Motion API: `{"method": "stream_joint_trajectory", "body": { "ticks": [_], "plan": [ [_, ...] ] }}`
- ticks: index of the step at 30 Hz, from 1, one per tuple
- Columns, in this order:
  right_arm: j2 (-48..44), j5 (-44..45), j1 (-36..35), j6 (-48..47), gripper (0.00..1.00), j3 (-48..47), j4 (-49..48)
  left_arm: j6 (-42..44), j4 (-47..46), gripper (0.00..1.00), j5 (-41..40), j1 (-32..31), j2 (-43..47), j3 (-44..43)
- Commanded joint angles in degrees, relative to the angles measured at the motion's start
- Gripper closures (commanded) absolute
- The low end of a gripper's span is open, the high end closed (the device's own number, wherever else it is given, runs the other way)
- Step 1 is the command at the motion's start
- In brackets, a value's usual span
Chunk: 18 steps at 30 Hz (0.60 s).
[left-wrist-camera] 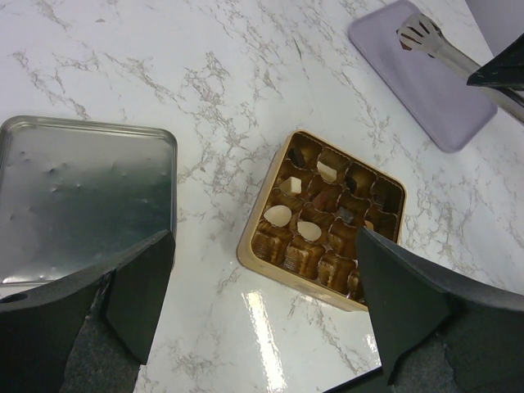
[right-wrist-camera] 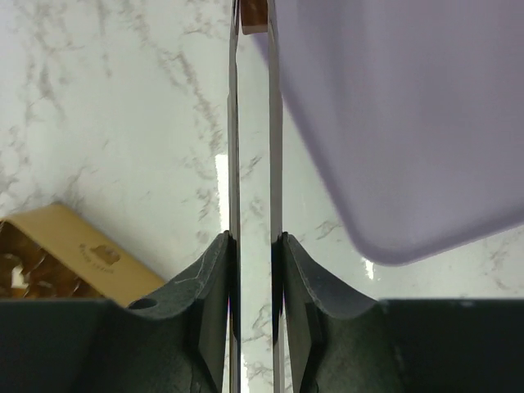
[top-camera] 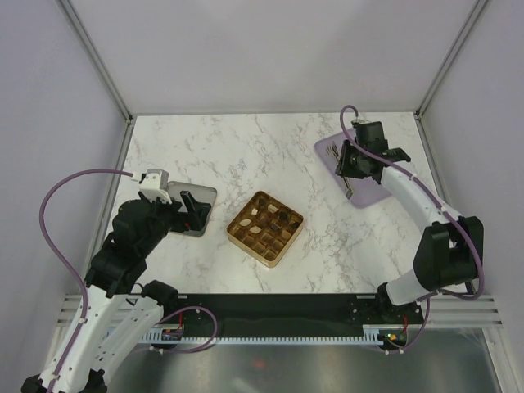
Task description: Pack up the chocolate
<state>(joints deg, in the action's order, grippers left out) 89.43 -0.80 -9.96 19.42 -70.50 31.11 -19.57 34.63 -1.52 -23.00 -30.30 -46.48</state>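
The square gold grid tray (top-camera: 264, 227) sits mid-table, and chocolate (left-wrist-camera: 278, 215) in cream, tan and dark pieces fills some of its cells. My right gripper (top-camera: 354, 168) hangs over the lilac mat (top-camera: 370, 195) and is shut on metal tongs (right-wrist-camera: 233, 123), pressing their two arms close together. Between the tong tips (left-wrist-camera: 419, 33), at the top edge of the right wrist view, is a small brown piece (right-wrist-camera: 255, 15). My left gripper (left-wrist-camera: 264, 237) stands wide open and holds nothing, just left of the gold tray (left-wrist-camera: 250, 246).
A metal tin lid (left-wrist-camera: 82, 196) lies shiny side up at the left, under my left gripper (top-camera: 192, 211). The lilac mat (right-wrist-camera: 393, 123) sits at the back right. Grey walls enclose the table on three sides. A corner of the gold tray (right-wrist-camera: 74, 254) shows in the right wrist view.
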Motion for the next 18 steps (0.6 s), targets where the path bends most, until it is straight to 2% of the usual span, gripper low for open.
{"method": "stream_joint_trajectory", "body": {
  "ticks": [1, 5, 10, 13, 18],
  "plan": [
    [-6.3, -1.7, -4.1, -0.5, 0.67, 0.2, 1.0, 0.4, -0.6, 0.00, -0.9, -0.3, 0.4, 0.2],
    [-11.6, -1.5, -11.5, -1.5, 0.67, -0.4, 4.5, 0.4, -0.6, 0.00, -0.8, -0.3, 0.4, 0.3],
    [-16.6, -4.2, -16.9, -2.5, 0.67, 0.4, 7.5, 0.3, -0.6, 0.00, -0.9, -0.3, 0.5, 0.3],
    [-18.8, -7.7, -21.5, -2.8, 0.67, 4.2, 5.7, 0.3, -0.6, 0.00, -0.9, -0.3, 0.5, 0.3],
    [-22.0, -6.1, -29.0, -1.9, 0.67, 9.4, 7.4, 0.3, -0.6, 0.00, -1.0, -0.3, 0.5, 0.3]
  ]
}}
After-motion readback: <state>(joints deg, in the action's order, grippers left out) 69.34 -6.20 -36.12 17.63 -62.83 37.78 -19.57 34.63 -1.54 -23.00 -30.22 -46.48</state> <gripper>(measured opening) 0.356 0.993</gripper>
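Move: The chocolate box lies about 19 cm back and 23 cm to the left of the right gripper, some 11 cm below it. The purple tray's middle is roughly 10 cm to the right and 3 cm ahead, 13 cm down. The metal tray stands some 25 cm to the left of the box and 7 cm farther out. From the idle left gripper the box is about 19 cm right, 3 cm ahead and 23 cm down. Keep the right gripper closed on the tongs, with the brown chocolate still pinched in their tips, and carry it away from the purple tray towards the box: about 15 cm back and 13 cm left. Rise some 7 cm on the way, then start sinking by 2 cm near the end, while swinging the tongs about 30 degrees counter-clockwise. ##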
